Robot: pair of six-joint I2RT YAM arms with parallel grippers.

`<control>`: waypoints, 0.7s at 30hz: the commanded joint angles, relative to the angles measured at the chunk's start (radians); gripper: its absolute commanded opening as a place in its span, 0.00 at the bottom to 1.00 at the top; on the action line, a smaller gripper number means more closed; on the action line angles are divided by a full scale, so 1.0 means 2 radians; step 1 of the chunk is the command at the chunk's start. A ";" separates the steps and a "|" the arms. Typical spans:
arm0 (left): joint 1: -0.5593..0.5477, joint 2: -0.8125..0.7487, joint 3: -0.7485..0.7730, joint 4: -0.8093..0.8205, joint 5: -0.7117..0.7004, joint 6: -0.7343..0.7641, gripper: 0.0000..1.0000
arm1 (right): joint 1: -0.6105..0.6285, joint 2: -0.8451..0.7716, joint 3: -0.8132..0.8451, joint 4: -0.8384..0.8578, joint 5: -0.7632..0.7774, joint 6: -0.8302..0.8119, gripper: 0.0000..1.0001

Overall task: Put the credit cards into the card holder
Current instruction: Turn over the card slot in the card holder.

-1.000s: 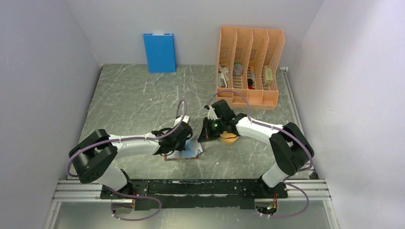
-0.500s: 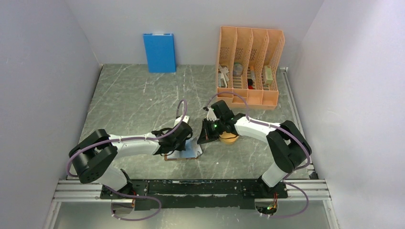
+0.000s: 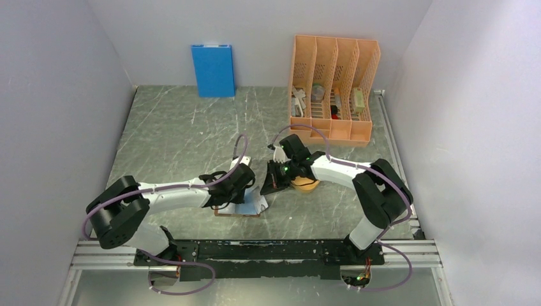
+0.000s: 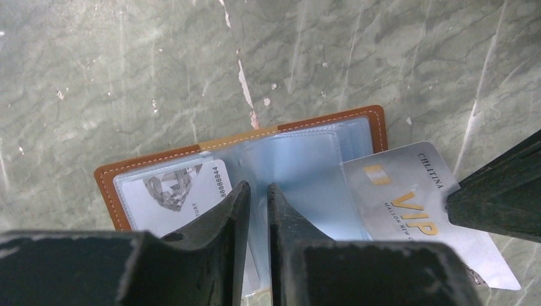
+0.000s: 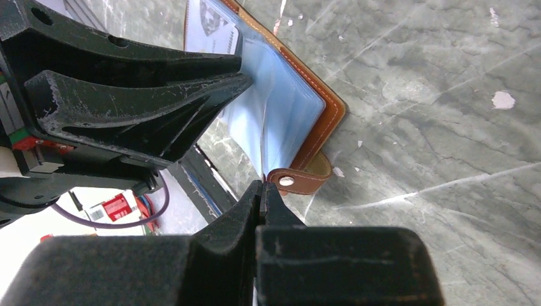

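The brown leather card holder (image 4: pixel 153 159) (image 3: pixel 237 210) lies open on the table, its clear sleeves up, in front of both arms. A white credit card with a diamond picture (image 4: pixel 169 194) sits in its left sleeve. A silver VIP credit card (image 4: pixel 408 204) sticks partway into a right sleeve. My right gripper (image 5: pixel 261 186) is shut on that card's outer edge, just above the snap strap (image 5: pixel 296 180). My left gripper (image 4: pixel 258 188) hovers over the middle sleeves, jaws a narrow gap apart with a clear leaf running between them.
An orange oval tray (image 3: pixel 306 185) lies under the right arm's wrist. A tall orange file rack (image 3: pixel 333 89) stands at the back right. An upright blue box (image 3: pixel 213 70) leans on the back wall. The arms' rail runs along the near edge.
My left gripper's jaws have parted a little after being shut, and the left arm drew slightly toward the near left. The right gripper edged left with the card.
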State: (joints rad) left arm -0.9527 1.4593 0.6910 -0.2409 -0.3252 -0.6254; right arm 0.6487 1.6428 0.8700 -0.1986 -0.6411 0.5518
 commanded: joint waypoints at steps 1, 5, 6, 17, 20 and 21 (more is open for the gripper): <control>-0.002 -0.021 0.013 -0.036 0.008 -0.003 0.26 | 0.003 0.004 0.014 0.011 -0.014 -0.006 0.00; -0.003 -0.034 0.017 -0.042 0.011 -0.005 0.38 | 0.007 0.005 0.016 0.011 -0.015 -0.005 0.00; -0.003 -0.037 0.018 -0.045 0.012 -0.005 0.41 | 0.008 0.005 0.017 0.012 -0.015 -0.005 0.00; -0.003 -0.078 0.025 -0.072 0.003 -0.016 0.58 | 0.024 0.008 0.029 0.019 -0.022 0.003 0.00; -0.003 -0.095 0.026 -0.087 -0.007 -0.024 0.60 | 0.029 0.011 0.032 0.022 -0.019 0.009 0.00; -0.003 -0.104 0.025 -0.092 -0.011 -0.029 0.62 | 0.031 0.013 0.032 0.023 -0.018 0.011 0.00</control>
State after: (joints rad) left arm -0.9531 1.3083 0.7116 -0.3668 -0.3130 -0.6506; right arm 0.6964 1.6505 0.9085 -0.1757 -0.6670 0.5598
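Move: The clear card slot on the card holder's right half has its middle about 3 cm right and 2 cm back of my left hand, roughly level with it. From my right hand, which already pinches the VIP card at that slot, the holder's middle lies some 7 cm left, 2 cm back and 5 cm down. The brown strap is about 2 cm back and 5 cm below this hand, straight under it sideways; the yellow tray is 11 cm right, 7 cm forward and 5 cm down. I open my left fingers from a narrow gap to over half wide and raise that hand about 3.5 cm off the holder, after easing roughly 1 cm back and left. My right hand keeps its pinch on the VIP card and carries it about 2 cm left and 1.5 cm up, towards the holder's spine, wrist barely turning. ##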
